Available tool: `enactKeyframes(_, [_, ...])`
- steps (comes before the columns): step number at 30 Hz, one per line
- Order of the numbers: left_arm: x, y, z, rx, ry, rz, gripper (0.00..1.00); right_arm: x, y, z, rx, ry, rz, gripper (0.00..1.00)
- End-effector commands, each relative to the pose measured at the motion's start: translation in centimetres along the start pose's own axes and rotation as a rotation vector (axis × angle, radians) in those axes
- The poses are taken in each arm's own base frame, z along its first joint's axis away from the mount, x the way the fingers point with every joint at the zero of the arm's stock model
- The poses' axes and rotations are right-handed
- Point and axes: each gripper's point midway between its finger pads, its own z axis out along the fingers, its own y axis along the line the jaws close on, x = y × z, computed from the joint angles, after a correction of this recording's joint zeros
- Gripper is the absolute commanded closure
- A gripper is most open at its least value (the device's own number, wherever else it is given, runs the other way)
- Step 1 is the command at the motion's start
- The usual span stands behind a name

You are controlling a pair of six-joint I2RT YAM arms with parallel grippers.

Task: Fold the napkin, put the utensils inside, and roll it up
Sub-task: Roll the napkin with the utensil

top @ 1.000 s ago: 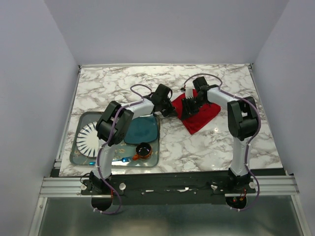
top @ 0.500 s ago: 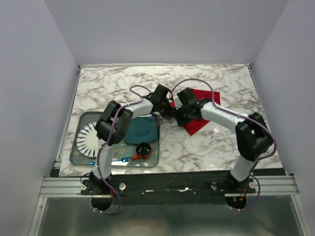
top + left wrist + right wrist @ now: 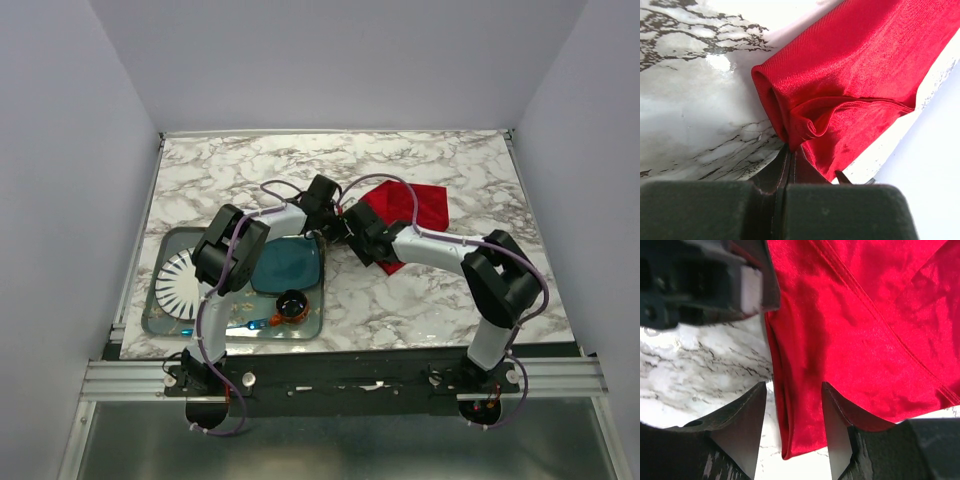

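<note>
The red napkin [image 3: 418, 206] lies folded on the marble table, right of centre. My left gripper [image 3: 336, 224] is at its left corner, shut on a bunched fold of the napkin [image 3: 850, 75] pinched at the jaw tips [image 3: 790, 149]. Just beside it, my right gripper [image 3: 364, 238] is open. In the right wrist view its fingers straddle the rolled left edge of the napkin [image 3: 865, 325], one finger [image 3: 742, 412] over bare marble and the other over cloth, gripper [image 3: 793, 386] not closed on it. The left gripper's black body [image 3: 705, 285] sits just ahead. A blue utensil is in view on the tray.
A glass tray [image 3: 160, 318] at the near left holds a white ribbed plate [image 3: 185, 280], a teal plate [image 3: 288, 265], a small dark cup [image 3: 291, 303] and a blue plastic utensil [image 3: 255, 323]. The left arm reaches over the tray's far right corner.
The right arm turned its gripper over the napkin's left part beside the left gripper, and its jaws opened wider. The napkin's far part now lies uncovered. The left gripper kept its pinch.
</note>
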Motion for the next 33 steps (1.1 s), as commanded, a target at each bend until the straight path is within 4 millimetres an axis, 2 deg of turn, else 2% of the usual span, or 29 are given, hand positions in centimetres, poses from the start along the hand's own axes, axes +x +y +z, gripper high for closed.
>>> enactKeyframes(1, [0.2, -1.5, -1.3, 0.053, 0.014, -0.006, 1.00, -1.2, 0.4, 0.0, 0.030, -0.024, -0.004, 0.44])
enactKeyframes(5, [0.4, -1.4, -1.2, 0.061, 0.026, -0.023, 1.00, -1.7, 0.9, -0.2, 0.006, -0.040, 0.009, 0.44])
enactKeyframes(7, [0.5, -1.6, -1.4, 0.077, 0.036, -0.038, 1.00, -1.3, 0.8, 0.5, 0.025, -0.015, 0.002, 0.46])
enactKeyframes(9, [0.5, -2.1, -1.8, 0.090, 0.030, -0.042, 1.00, -1.2, 1.0, 1.1, 0.025, 0.018, -0.011, 0.52])
enactKeyframes(10, [0.5, -2.1, -2.0, 0.095, 0.030, -0.043, 1.00, -1.1, 0.9, 1.3, 0.036, 0.030, -0.017, 0.62])
enactKeyframes(11, [0.5, -2.2, -2.1, 0.097, 0.032, -0.048, 1.00, -0.7, 0.7, 1.6, 0.051, 0.053, -0.027, 0.65])
enactKeyframes(15, [0.7, -2.5, -2.4, 0.114, 0.047, -0.056, 1.00, -1.0, 0.1, 1.9, 0.099, 0.063, -0.030, 0.58])
enactKeyframes(19, [0.6, -2.7, -2.8, 0.129, 0.048, -0.061, 1.00, -0.9, 0.4, 2.1, 0.078, 0.066, -0.043, 0.52])
enactKeyframes(24, [0.4, -3.0, -3.1, 0.146, 0.049, -0.069, 1.00, -0.6, 0.3, 2.3, 0.093, 0.080, -0.049, 0.53])
enactKeyframes(28, [0.5, -3.0, -3.1, 0.149, 0.055, -0.069, 1.00, -0.6, 0.5, 2.4, 0.088, 0.082, -0.053, 0.64])
enactKeyframes(31, [0.4, -2.8, -2.9, 0.145, 0.050, -0.049, 1.00, -0.6, 1.1, 2.4, 0.044, 0.085, -0.058, 0.79])
enactKeyframes(32, [0.3, -2.8, -2.9, 0.143, 0.049, -0.041, 1.00, -0.8, 1.3, 2.3, 0.028, 0.080, -0.054, 0.89])
enactKeyframes(33, [0.3, -2.6, -2.7, 0.139, 0.050, -0.033, 1.00, -0.7, 1.4, 2.3, 0.009, 0.080, -0.052, 0.92])
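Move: The napkin's rolled left edge runs almost under the right hand's open fingers; the part they will shut on is about 2 cm ahead, 1 cm left and 2 cm below. On from it, the left gripper's tips hold that edge roughly 4 cm ahead and 4 cm left of the right hand, while the napkin's near corner lies some 3 cm back and 1 cm right. The dark green plate's middle is about 24 cm left, level ahead. From the left hand, the spot to be gripped is 2 cm back and 3 cm right. Forward and to its left, sinking slightly, the right hand eases some 2.5 cm along the napkin's rolled edge, right up beside the left gripper; its fingers narrow, part again a little, then close to a small gap and pinch the edge. The left hand keeps its shut grip on the napkin nearly in place, rolling about 5 degrees so its left side dips. ##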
